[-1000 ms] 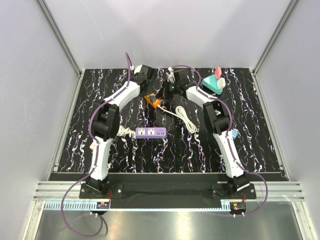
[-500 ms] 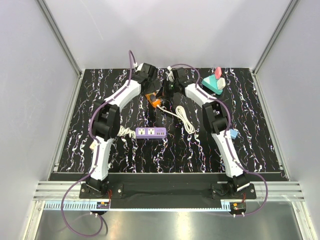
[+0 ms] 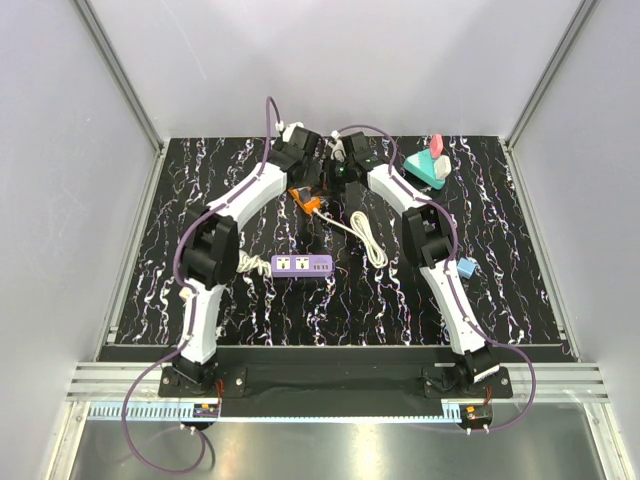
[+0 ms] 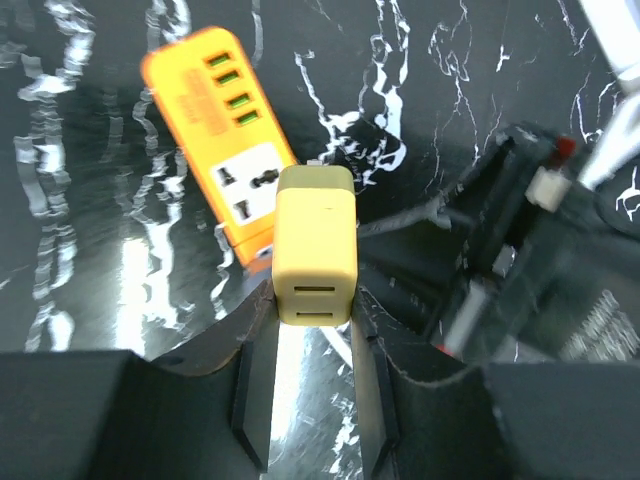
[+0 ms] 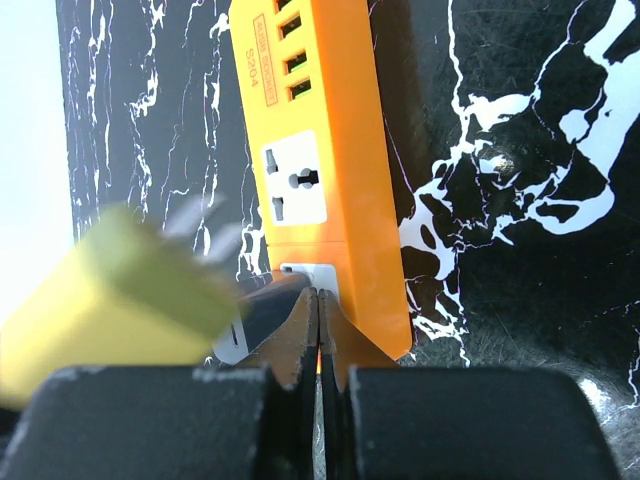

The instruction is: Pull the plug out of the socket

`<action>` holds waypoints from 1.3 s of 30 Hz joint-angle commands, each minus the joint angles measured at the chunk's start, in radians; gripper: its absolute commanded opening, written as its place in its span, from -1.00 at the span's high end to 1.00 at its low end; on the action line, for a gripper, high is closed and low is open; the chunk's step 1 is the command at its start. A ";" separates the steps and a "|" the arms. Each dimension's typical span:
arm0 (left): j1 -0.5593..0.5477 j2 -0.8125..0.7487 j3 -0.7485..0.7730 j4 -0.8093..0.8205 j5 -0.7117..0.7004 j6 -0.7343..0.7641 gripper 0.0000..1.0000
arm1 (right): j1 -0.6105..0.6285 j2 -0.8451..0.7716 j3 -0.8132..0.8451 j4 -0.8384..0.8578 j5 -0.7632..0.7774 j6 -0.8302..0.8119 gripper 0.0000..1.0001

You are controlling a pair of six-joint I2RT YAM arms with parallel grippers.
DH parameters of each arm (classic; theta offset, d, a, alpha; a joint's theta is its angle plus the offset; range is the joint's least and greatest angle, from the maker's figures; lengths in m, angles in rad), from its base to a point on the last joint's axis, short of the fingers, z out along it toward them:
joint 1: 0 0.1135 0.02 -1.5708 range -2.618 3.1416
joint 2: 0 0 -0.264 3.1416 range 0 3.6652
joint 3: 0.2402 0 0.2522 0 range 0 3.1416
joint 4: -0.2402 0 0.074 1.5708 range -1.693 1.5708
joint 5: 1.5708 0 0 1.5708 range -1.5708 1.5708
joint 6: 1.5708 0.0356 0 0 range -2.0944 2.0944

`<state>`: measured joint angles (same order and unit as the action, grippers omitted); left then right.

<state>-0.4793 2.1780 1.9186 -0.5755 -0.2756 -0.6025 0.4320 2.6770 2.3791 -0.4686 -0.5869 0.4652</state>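
The yellow plug [image 4: 315, 245] hangs clear of the orange socket [image 4: 225, 150], and my left gripper [image 4: 314, 300] is shut on its sides. In the right wrist view the plug [image 5: 110, 300] is a blur at the left with its bare prongs showing, apart from the orange socket [image 5: 330, 200]. My right gripper [image 5: 318, 300] is shut, its tips resting on the socket's near end. From above, both grippers meet at the back over the orange socket [image 3: 312, 204].
A white coiled cable [image 3: 365, 235] lies just right of the socket. A purple power strip [image 3: 302, 265] sits in the middle of the table. A teal and pink object [image 3: 428, 165] is at the back right, and a small blue block [image 3: 466, 268] sits beside the right arm.
My left gripper has moved back and to the right, closer to the right wrist. The right gripper has stayed shut at the socket.
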 commanded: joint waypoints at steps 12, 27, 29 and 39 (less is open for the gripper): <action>0.203 -0.550 -0.623 0.039 -0.094 -0.065 1.00 | 0.024 0.060 -0.021 -0.081 0.084 -0.063 1.00; 0.510 -0.865 -1.021 0.005 -0.014 -0.221 0.85 | 0.024 0.052 -0.038 -0.065 0.082 -0.069 1.00; 0.537 -0.833 -1.035 0.014 0.030 -0.226 0.90 | 0.024 0.052 -0.041 -0.065 0.082 -0.069 1.00; 0.591 -0.751 -1.063 0.083 0.050 -0.187 0.72 | 0.024 0.050 -0.041 -0.064 0.081 -0.069 1.00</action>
<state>0.1085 1.4395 0.8661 -0.5526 -0.2375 -0.7944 0.4324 2.6770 2.3775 -0.4644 -0.5892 0.4465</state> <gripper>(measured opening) 0.340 0.009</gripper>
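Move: The left hand already holds the yellow plug above the socket strip. The clear table it heads for is about 21 cm back, 28 cm left and 11 cm down. The white plug stands roughly 22 cm back and 23 cm left of the hand, the beige block 31 cm back and 26 cm left, both some 10 cm below. For the right hand, the orange strip's middle lies about 2 cm ahead, 4 cm left and 2 cm lower. Lifting about 5 cm, the left hand carries the already freed yellow plug away from the orange strip, then sweeps some 28 cm left and 21 cm back, sinking towards the clear table beside the white plug. The wrist turns about 40 degrees counter-clockwise and the fingers keep their grip. The right hand stays, its shut fingertips still against the strip by the grey plug. ##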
